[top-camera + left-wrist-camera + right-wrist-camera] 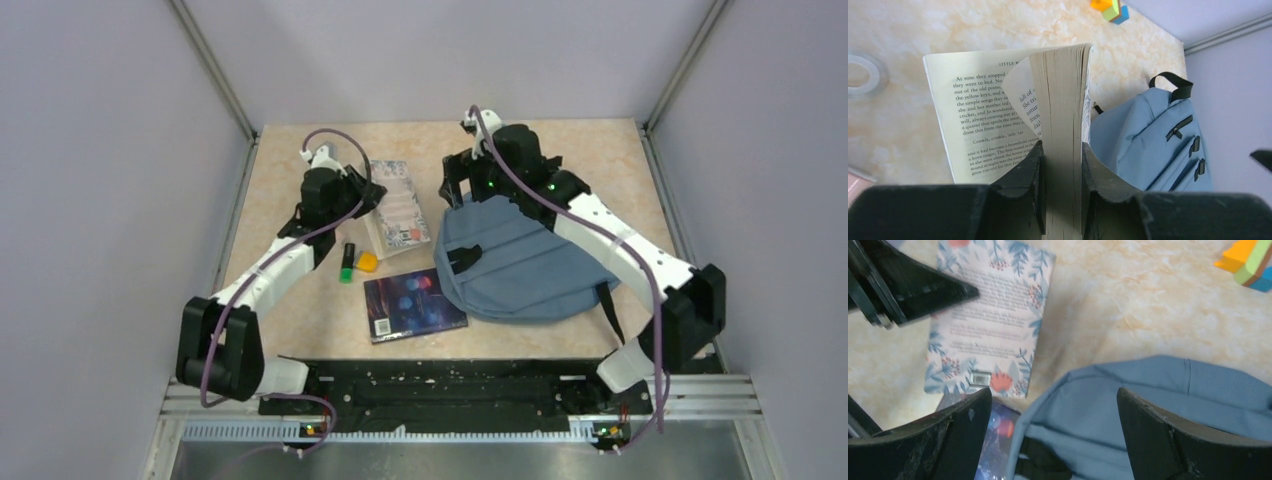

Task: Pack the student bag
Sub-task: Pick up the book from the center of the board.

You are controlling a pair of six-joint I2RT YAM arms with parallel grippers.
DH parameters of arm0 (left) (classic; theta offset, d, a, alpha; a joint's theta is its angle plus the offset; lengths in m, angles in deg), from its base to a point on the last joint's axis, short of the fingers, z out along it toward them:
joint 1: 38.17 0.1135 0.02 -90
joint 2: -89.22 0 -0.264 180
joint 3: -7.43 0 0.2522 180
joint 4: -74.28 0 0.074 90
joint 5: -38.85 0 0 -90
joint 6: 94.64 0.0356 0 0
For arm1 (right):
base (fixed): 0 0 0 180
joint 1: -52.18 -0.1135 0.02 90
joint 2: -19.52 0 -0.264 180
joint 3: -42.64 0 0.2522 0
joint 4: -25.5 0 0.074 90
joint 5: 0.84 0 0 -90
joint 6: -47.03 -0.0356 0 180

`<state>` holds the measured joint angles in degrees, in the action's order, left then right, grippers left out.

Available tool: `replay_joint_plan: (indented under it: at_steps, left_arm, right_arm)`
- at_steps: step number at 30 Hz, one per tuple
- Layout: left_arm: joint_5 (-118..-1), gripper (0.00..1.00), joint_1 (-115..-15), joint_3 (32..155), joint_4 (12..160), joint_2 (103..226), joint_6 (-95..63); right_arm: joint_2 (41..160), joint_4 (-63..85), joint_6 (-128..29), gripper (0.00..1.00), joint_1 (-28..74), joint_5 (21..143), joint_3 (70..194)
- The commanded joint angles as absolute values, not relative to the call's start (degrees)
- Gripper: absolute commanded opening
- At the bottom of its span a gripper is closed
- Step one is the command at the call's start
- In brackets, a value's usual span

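The student bag [530, 265] is a grey-blue backpack lying flat at the right of the table, its black zippers showing in the left wrist view [1148, 145]. My left gripper [1062, 147] is shut on a thick block of pages of a floral-covered paperback [400, 205], which has fallen open with one printed page [973, 115] lying flat. Left of the bag, the left gripper [368, 200] sits at the book's left edge. My right gripper [1054, 395] hangs open over the bag's top edge [1148, 390], with nothing between its fingers [462, 195].
A dark glossy book [413, 305] lies in front of the paperback, touching the bag's left side. A green marker [347, 262] and an orange block [367, 262] sit beside it. A tape roll [863, 75] lies left of the open page. Walls enclose three sides.
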<state>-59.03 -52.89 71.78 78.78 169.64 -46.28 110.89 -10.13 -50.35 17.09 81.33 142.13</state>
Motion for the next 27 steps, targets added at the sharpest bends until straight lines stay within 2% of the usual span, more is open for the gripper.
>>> replay_joint_plan:
  at_steps: [1, 7, 14, 27]
  left_arm:
    - [-54.3, 0.0, -52.9, 73.6, 77.1, 159.6, -44.1]
    - [-49.9, 0.0, -52.7, 75.2, 85.9, 151.1, -40.7]
    - [-50.7, 0.0, -52.1, 74.3, 91.7, 145.0, -40.8]
    - [-50.7, 0.0, -51.7, 70.9, 95.7, 137.0, -42.3]
  right_arm:
    - [102.7, -11.4, -46.2, 0.93, 9.7, 97.4, 133.7]
    - [99.2, -11.2, -47.6, 0.93, -0.5, 111.4, 124.3]
    - [105.9, -9.3, -50.6, 0.92, -11.3, 122.5, 121.1]
    - [118.9, -12.5, -54.8, 0.88, -13.0, 142.9, 123.1]
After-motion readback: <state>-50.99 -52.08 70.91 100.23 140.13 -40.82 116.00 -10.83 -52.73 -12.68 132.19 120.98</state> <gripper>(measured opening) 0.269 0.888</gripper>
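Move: From the open right hand, the bag's black strap lies about 9 cm back, level left-right and some 21 cm below. The dark book is roughly 20 cm back, 10 cm left and 24 cm below; the open book already in the left fingers is about 12 cm left, 2 cm back and 9 cm lower. From the left hand, the strap is about 13 cm back, 17 cm right and 14 cm below. Right hand, open, sinks some 16 cm and back towards the strap; left carries its book up, back, left. ##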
